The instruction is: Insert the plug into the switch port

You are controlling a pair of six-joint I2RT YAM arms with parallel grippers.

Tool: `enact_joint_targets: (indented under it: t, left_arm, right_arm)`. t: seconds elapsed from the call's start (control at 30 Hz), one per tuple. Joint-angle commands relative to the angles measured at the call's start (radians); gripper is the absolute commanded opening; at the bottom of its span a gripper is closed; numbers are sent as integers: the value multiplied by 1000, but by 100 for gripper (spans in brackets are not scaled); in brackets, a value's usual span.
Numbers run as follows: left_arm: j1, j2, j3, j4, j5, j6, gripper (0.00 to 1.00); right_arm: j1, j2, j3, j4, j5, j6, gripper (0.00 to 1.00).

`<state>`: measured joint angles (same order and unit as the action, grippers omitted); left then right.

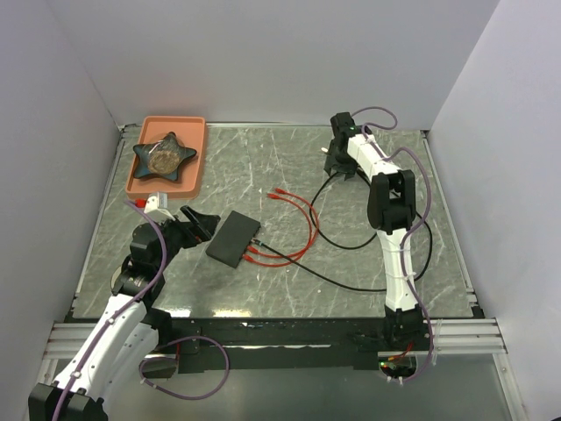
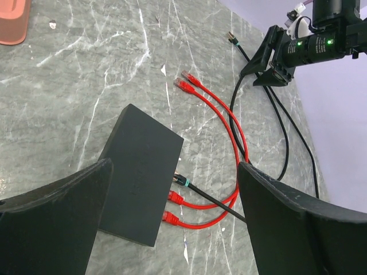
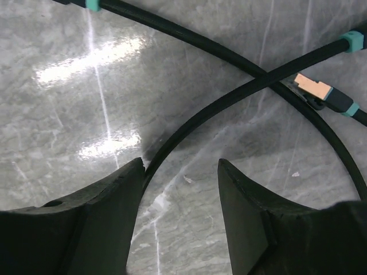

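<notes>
The switch (image 1: pixel 232 239) (image 2: pixel 143 172) is a flat matte-black box lying left of centre on the marble table. Two red cables (image 2: pixel 175 197) and a black cable with a teal band (image 2: pixel 182 180) are plugged into its long edge. My left gripper (image 1: pixel 203 224) (image 2: pixel 175 166) hovers open just left of and above the switch, its fingers not touching it. At the far back my right gripper (image 1: pixel 333 160) (image 3: pixel 180 163) is low over the table, jaws apart. A loop of black cable (image 3: pixel 189 123) brushes its left fingertip (image 3: pixel 135 172). The free plug (image 3: pixel 314 89) with copper contacts lies beyond the fingers, ungripped.
An orange tray (image 1: pixel 145 123) holding a dark star-shaped dish (image 1: pixel 163 155) stands at the back left. The red cables' free ends (image 1: pixel 279 195) lie mid-table. Black cable loops across the right half of the table (image 1: pixel 351 241). White walls enclose the table.
</notes>
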<state>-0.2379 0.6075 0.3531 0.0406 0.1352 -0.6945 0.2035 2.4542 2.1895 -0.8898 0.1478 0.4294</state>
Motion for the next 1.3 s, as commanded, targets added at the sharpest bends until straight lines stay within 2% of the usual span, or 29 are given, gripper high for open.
enact_joint_targets:
  t: [0.0, 0.37, 0.47, 0.5, 0.53, 0.57, 0.63, 0.67, 0.8, 0.97, 1.17, 1.27]
  left_arm:
    - [2, -9, 0, 35, 21, 16, 95]
    - [2, -17, -2, 31, 27, 21, 95]
    - [2, -22, -2, 33, 29, 20, 95]
    - [2, -23, -2, 33, 32, 20, 95]
    - [2, -23, -2, 33, 33, 20, 95]
    - [2, -25, -2, 31, 34, 20, 95]
    - [2, -25, 0, 30, 34, 21, 95]
    - [2, -26, 0, 30, 34, 21, 95]
    - [2, -26, -3, 31, 30, 21, 95]
    - [2, -23, -3, 25, 20, 26, 96]
    - [2, -25, -16, 36, 11, 13, 95]
    - [3, -18, -20, 48, 10, 1, 95]
  right_arm:
    - [-6, 17, 61, 9, -19, 17, 61]
    - [-7, 58, 87, -12, -42, -1, 57]
    - [-6, 68, 101, -18, -54, -24, 45]
    - [-6, 71, 107, -18, -56, -37, 35]
    - [-3, 77, 110, -20, -71, -46, 31]
    - [-4, 84, 118, -23, -79, -53, 18]
    - [-1, 103, 147, -38, -112, -81, 10]
    - [-1, 107, 151, -43, -114, -92, 0]
    - [4, 79, 110, -25, -143, -106, 0]
    - [23, -75, 1, 54, -185, -119, 0]
    - [108, -381, -319, 216, -237, -173, 0]
    - [169, -539, -480, 339, -327, -246, 0]
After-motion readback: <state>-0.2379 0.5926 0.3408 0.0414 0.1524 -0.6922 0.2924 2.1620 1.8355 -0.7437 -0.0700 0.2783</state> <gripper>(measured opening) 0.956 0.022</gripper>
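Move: The black cable to be gripped runs just under the right fingertips, about 1 cm ahead, 1 cm left and 1 cm below. A loose black-cable plug lies roughly 3 cm ahead and 6 cm to the right; another lies some 6 cm ahead and 6 cm left. The switch sits about 20 cm back and 28 cm left. From the left hand, the black cable is some 26 cm ahead, 30 cm right and 16 cm down. Ease the right gripper about 1 cm forward and left over the black cable, sinking slightly, and shut the half-open fingers on it near its plug. Keeping the pinch, pull back about 7 cm while swinging left and lifting some 5 cm, speeding up towards the switch, with the wrist turning counter-clockwise. ##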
